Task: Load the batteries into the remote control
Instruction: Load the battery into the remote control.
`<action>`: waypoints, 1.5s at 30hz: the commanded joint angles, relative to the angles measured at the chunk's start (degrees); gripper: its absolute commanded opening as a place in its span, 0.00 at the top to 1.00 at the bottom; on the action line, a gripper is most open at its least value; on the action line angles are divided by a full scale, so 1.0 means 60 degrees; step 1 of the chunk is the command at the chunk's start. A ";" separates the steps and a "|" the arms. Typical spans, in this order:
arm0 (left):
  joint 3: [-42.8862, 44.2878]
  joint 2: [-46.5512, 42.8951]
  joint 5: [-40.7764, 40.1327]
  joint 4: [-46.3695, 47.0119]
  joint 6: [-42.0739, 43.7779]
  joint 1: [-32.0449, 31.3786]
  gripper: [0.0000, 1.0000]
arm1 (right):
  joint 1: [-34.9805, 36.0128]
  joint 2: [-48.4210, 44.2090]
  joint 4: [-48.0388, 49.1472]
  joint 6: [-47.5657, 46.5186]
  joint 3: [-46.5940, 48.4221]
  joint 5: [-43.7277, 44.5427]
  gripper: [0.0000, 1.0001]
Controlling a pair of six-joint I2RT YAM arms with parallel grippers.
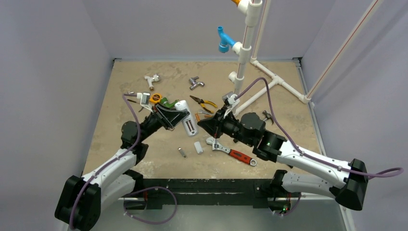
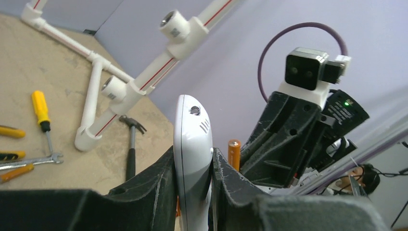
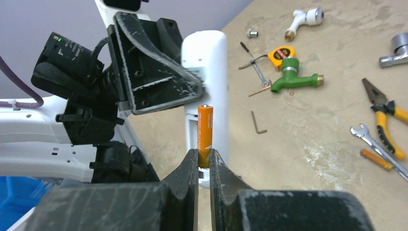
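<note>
My left gripper (image 2: 192, 166) is shut on the white remote control (image 2: 192, 139) and holds it off the table, standing on edge between the pads. In the top view the remote control (image 1: 184, 120) shows a dark open slot on its back. My right gripper (image 3: 204, 156) is shut on the lower end of an orange battery (image 3: 205, 132), which stands upright a small gap away from the remote control (image 3: 211, 57), in front of its open compartment. The same battery (image 2: 234, 153) shows just beside the left jaws. A second orange battery (image 3: 376, 159) lies on the table next to a spanner.
A loose white cover (image 1: 198, 147) and a small grey metal cylinder (image 1: 182, 152) lie below the grippers. A red-handled wrench (image 1: 235, 153), pliers (image 1: 204, 102), a hammer (image 1: 267, 115), a tape measure (image 1: 155, 98) and a green tap (image 1: 167, 102) lie around. A white pipe frame (image 1: 245, 48) stands at the back right.
</note>
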 commanded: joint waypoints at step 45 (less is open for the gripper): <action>0.0757 -0.1179 -0.2934 -0.5074 0.0020 -0.0018 1.00 | 0.0515 0.3100 -0.0354 -0.0280 0.1940 0.1167 0.99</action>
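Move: The battery I hold in my right hand has to go into the remote's open battery bay, about 4 cm to that hand's left, 1 cm farther out and 3 cm lower. On the table some 25 cm below, the battery cover lies roughly 2 cm ahead, a metal tube 8 cm left and 1 cm back, and the adjustable wrench's head 6 cm right and 4 cm ahead. From my left hand, which grips the remote, the battery is about 5 cm right, 3 cm back and 1 cm higher. I bring both hands down together while closing the gap. My left hand first draws the remote back and up about 2.5 cm, then sweeps it down, forward and left, tipping some 35 degrees downward and swinging it counter-clockwise. My right hand eases off slightly, sinks, then follows leftward and forward after the bay, 6 cm lower overall; both grips hold. ##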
